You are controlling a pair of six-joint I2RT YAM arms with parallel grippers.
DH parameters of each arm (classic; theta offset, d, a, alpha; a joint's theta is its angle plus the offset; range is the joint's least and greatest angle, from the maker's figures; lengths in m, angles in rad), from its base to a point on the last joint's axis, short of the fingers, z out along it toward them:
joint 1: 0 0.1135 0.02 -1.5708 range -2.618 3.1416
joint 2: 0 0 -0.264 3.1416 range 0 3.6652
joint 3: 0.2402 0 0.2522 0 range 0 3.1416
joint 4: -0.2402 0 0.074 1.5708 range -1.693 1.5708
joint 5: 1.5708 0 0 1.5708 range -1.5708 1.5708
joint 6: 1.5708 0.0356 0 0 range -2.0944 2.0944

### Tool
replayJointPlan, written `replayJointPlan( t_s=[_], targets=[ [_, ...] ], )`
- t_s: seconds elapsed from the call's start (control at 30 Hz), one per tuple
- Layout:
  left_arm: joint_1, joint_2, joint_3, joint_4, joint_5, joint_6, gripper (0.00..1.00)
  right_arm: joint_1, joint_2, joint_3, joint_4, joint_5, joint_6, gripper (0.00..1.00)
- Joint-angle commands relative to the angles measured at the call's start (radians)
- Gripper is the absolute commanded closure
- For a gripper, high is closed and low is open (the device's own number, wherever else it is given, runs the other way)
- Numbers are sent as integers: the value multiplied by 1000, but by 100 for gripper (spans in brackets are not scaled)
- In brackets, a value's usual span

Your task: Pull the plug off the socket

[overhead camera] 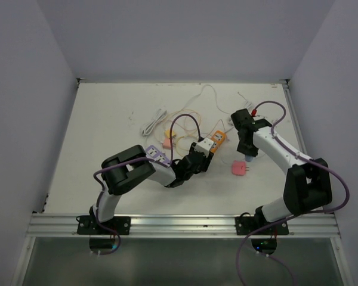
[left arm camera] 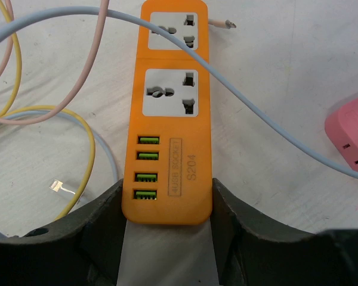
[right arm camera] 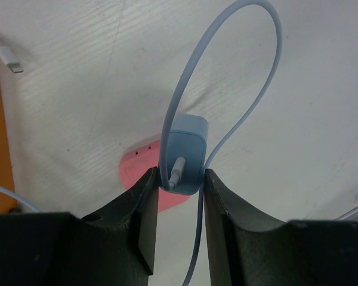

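The orange socket strip [left arm camera: 170,119] lies flat on the table, and both its wall sockets and its green USB ports are empty. My left gripper [left arm camera: 167,205] is shut on the strip's near end, one finger on each long side. The plug [right arm camera: 185,152] is a light blue charger block with a blue cable [right arm camera: 238,71] looping out of it. My right gripper [right arm camera: 178,179] is shut on the plug, holding it above the table and apart from the strip [overhead camera: 218,139]. From above, the right gripper [overhead camera: 249,158] hangs to the right of the left gripper [overhead camera: 204,149].
A pink plug [overhead camera: 241,168] lies on the table right under the held plug. Yellow, pink and blue cables [left arm camera: 77,128] curl left of the strip and one blue cable crosses over it. A white coiled cable [overhead camera: 154,122] and a pink adaptor [overhead camera: 169,143] sit further left.
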Motion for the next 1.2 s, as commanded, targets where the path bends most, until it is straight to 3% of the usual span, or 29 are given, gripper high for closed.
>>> replayJointPlan(
  t_s=[0.0, 0.1, 0.2, 0.23, 0.5, 0.7, 0.87, 0.93, 1.17],
  targets=[
    [13, 0, -38, -151, -40, -54, 100, -21, 44, -8, 9, 50, -17, 100],
    [13, 0, -36, -155, -34, -60, 100, -23, 76, -13, 32, 24, -23, 93],
    [13, -5, -34, -161, -32, -69, 95, -23, 90, -8, 45, 12, -26, 70],
    [13, -8, -34, -164, -32, -71, 94, -23, 95, -3, 46, 10, -26, 56],
    [13, -53, -38, -189, -43, -81, 81, -23, 48, 35, 42, -45, -44, 18],
    [13, -105, -36, -221, -66, -83, 64, -23, -66, 58, 40, -83, -72, 2],
    [13, -181, -27, -291, -78, -107, 36, -21, -201, 115, 25, -103, -124, 1],
    [13, -221, -18, -325, -75, -112, 32, -23, -244, 142, 19, -90, -144, 1],
    [13, -408, 15, -492, -72, -141, 0, -23, -414, 250, -15, -15, -250, 1]
  ],
)
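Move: The right hand holds the blue plug just under its fingertips; the bare table spot for it is about 7 cm below and 1 cm left, with the pink plug roughly 3 cm left, 3 cm back and 8 cm below the hand. The orange socket's middle lies some 7 cm ahead and 12 cm left. The left hand grips that socket's near end, its middle about 5 cm ahead and 3 cm right, with the salmon plug roughly 15 cm left and 4 cm ahead. The right hand lowers the blue plug about 3 cm towards the table beside the pink plug's prongs, opens wide to let go of it, then rises steeply some 18 cm away from both, its fingers swinging up and outward by about 30 degrees. Meanwhile the left hand, still pinching the orange socket's near end, drags it along the table to the left and slightly back, then spreads its fingers to let go and lifts clear about 5 cm, still drifting left. ##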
